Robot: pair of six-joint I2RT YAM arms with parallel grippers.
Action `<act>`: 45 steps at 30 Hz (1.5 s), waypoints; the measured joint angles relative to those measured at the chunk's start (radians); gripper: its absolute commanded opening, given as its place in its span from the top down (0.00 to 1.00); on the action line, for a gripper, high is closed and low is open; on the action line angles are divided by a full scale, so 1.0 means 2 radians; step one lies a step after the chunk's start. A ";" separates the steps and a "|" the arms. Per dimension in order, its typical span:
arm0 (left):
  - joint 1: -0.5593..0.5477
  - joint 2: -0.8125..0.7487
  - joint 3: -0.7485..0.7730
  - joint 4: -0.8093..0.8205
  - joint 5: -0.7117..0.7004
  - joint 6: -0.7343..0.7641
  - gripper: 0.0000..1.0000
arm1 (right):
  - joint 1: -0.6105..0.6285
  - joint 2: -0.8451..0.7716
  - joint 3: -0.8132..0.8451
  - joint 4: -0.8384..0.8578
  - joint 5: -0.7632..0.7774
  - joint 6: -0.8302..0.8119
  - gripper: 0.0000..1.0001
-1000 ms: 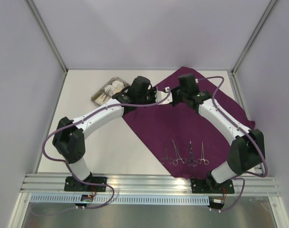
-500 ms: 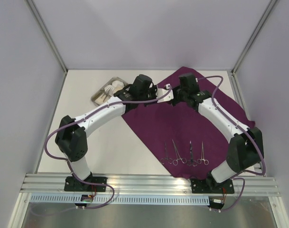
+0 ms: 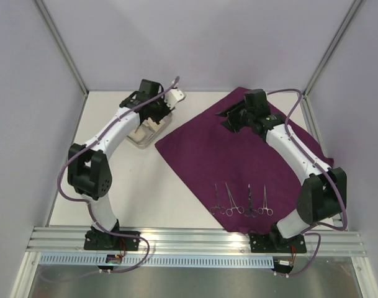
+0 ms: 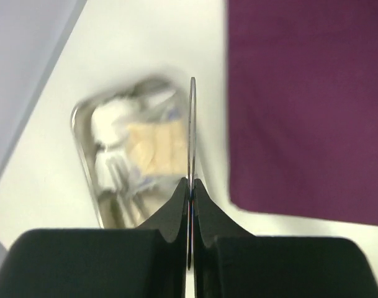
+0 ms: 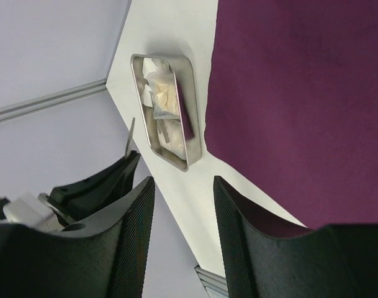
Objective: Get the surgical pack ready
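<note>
My left gripper (image 3: 171, 100) hangs above the steel tray (image 3: 141, 140) at the back left. It is shut on a slim steel instrument, which the left wrist view shows edge-on as a fine line (image 4: 192, 124) rising from the closed gripper (image 4: 191, 184). The tray (image 4: 82, 139) holds white gauze pads (image 4: 111, 121) and a tan packet (image 4: 157, 146). My right gripper (image 3: 229, 120) stands open and empty over the back of the purple cloth (image 3: 238, 161); in its own view the gripper (image 5: 179, 186) frames the tray (image 5: 190, 118) beside the cloth (image 5: 300, 93). Several steel clamps (image 3: 239, 202) lie in a row on the cloth's near part.
Aluminium posts and pale walls close in the table on three sides. The cloth's right corner hangs near the right arm's base (image 3: 322, 198). A metal rail (image 3: 195, 239) runs along the near edge.
The steel instrument went from between both grippers to the left gripper alone. The left arm swung left with it to above the tray. The right gripper opened and drew back slightly.
</note>
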 measured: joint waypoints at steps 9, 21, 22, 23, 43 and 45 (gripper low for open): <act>0.162 0.008 -0.002 -0.016 0.006 -0.041 1.00 | -0.001 0.001 0.003 -0.007 0.023 -0.063 0.55; 0.204 0.105 0.002 0.006 0.026 -0.046 1.00 | -0.001 0.039 0.019 -0.051 0.037 -0.096 0.55; 0.205 0.107 0.002 0.008 0.027 -0.046 1.00 | -0.001 0.041 0.020 -0.053 0.037 -0.096 0.55; 0.205 0.109 0.002 0.012 0.028 -0.047 1.00 | -0.001 0.043 0.022 -0.056 0.037 -0.096 0.55; 0.206 0.163 0.038 0.032 0.049 -0.050 1.00 | -0.001 0.047 0.024 -0.058 0.046 -0.096 0.55; 0.206 0.165 0.039 0.032 0.048 -0.052 1.00 | -0.001 0.047 0.024 -0.058 0.046 -0.096 0.55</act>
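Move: The left hand holds a pair of tweezers shut in its fingers; the tweezers already in the tray, its goal, lie about 16 cm to its left, 9 cm ahead and some 16 cm below. From this hand the tray's middle is roughly 13 cm left and 8 cm ahead, and the beige packet in it about 8 cm left and 10 cm ahead. For the right hand those tray tweezers are around 42 cm left, 11 cm ahead and 20 cm below. Keeping its grip on the tweezers, the left hand swings quickly about 18 cm to the left over the tray, turning some 25 degrees counter-clockwise, then sinks about 12 cm towards the tweezers already lying there, tipping its fingers more steeply down and easing forward, some 8 cm in all. The empty right hand, still part open, lowers about 5 cm over the purple drape and rolls its left side down a little, staying clear of everything. ##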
